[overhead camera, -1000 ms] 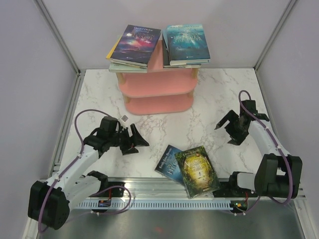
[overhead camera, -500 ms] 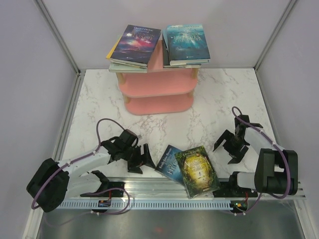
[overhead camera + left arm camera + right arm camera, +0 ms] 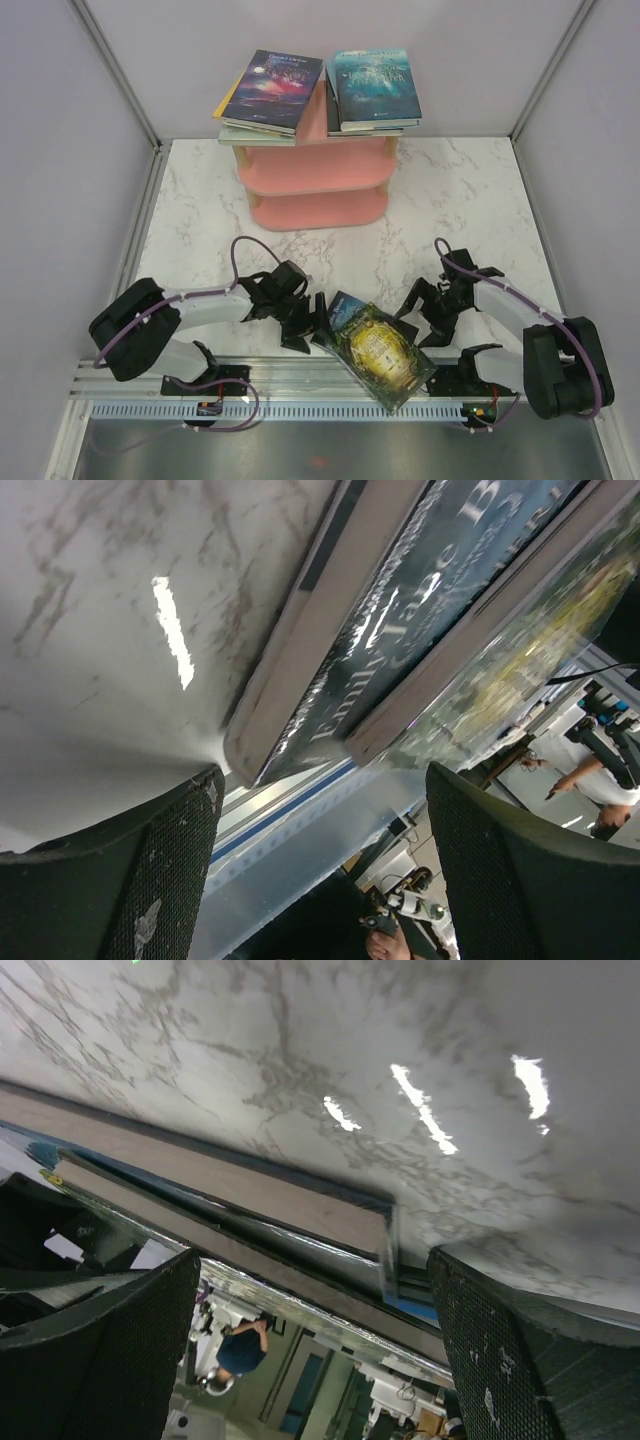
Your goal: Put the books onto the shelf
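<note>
Two books lie overlapped near the table's front edge: a green-gold one (image 3: 382,350) on top of a dark blue one (image 3: 346,308). My left gripper (image 3: 312,322) stands open against their left side; the dark blue book's (image 3: 420,610) corner sits just ahead of its fingertips, with the green-gold cover (image 3: 545,645) behind. My right gripper (image 3: 416,325) stands open at their right side, and the stacked book edges (image 3: 250,1210) lie just ahead of its fingers (image 3: 540,1360). The pink shelf (image 3: 315,172) stands at the back with a purple galaxy book (image 3: 275,88) and a teal book (image 3: 372,85) topping two stacks.
The front metal rail (image 3: 300,378) runs right under the two loose books, whose near corner overhangs it. Grey walls close the marble table (image 3: 200,200) on three sides. Both arms reach low along the front edge.
Both arms have swung down and inward to flank the two front books. The green-gold book has slid left and now covers more of the dark blue one. Both grippers stayed open.
</note>
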Tool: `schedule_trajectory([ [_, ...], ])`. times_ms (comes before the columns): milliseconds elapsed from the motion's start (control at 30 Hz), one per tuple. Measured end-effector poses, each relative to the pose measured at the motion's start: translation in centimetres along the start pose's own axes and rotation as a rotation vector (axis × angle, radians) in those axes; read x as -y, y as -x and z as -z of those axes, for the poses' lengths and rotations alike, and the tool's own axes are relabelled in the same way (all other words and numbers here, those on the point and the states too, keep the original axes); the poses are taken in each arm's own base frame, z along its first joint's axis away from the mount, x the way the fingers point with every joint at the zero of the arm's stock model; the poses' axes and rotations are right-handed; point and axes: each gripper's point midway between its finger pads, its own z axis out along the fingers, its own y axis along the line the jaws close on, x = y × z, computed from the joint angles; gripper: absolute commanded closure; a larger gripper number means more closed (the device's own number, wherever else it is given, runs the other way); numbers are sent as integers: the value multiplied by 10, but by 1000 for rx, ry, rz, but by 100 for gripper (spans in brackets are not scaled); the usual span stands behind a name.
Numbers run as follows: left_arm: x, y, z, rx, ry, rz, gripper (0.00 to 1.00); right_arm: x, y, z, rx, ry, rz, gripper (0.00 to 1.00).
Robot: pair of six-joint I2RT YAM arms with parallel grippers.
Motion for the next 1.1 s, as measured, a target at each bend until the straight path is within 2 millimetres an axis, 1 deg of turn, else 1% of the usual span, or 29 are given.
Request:
schedule_trajectory([
  [100,10,9,-6,-6,-2,7,16,-9,-19,-8,-73,39,-6,2],
  [167,15,14,-10,-12,6,15,16,-12,-26,-11,-105,42,-12,2],
  [300,19,23,-14,-42,49,71,16,-16,-35,-16,-151,25,-22,2],
  [400,22,39,-14,-34,58,110,16,-22,-46,-22,-204,13,-8,2],
  [467,27,60,-12,-5,43,136,17,-31,-51,-28,-216,11,14,2],
  [500,30,72,-11,13,35,139,17,-40,-52,-31,-218,19,27,2],
  [600,36,115,-4,86,15,134,18,-60,-57,-41,-231,24,56,2],
  [667,40,147,7,154,3,126,18,-74,-61,-47,-241,34,85,2],
  [700,42,159,13,177,-8,116,18,-80,-63,-49,-243,43,99,2],
  [767,51,177,27,222,-38,89,17,-92,-65,-53,-237,73,136,2],
  [800,54,182,33,238,-48,78,17,-96,-65,-53,-230,90,153,2],
  [867,53,185,44,258,-48,67,17,-100,-63,-54,-217,109,165,2],
  [933,49,183,54,266,-32,67,17,-101,-61,-53,-200,118,174,2],
  [1033,40,171,72,300,1,51,16,-99,-58,-50,-163,126,200,2],
  [1100,37,164,90,344,13,28,15,-98,-55,-48,-136,125,220,2],
])
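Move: The blue Wuthering Heights lies askew under the green book, its middle about 11 cm to the left hand's right and 2 cm back, nearly at hand height. The green book's middle is some 13 cm right of that hand and 7 cm back, slightly higher. From the right hand, the blue book's middle is about 11 cm left and 2 cm back; the green's is roughly 8 cm left and 7 cm back, slightly above. Sweeping low from opposite sides, the open grippers push the stacked books: the left edges rightward against their left end, drives forward nearly 20 cm, then backs off slightly, rising and drifting left clear of them. The right slides leftward about 12 cm, dipping back briefly, turns some 10–15 degrees counter-clockwise and ends beside their right edges. ##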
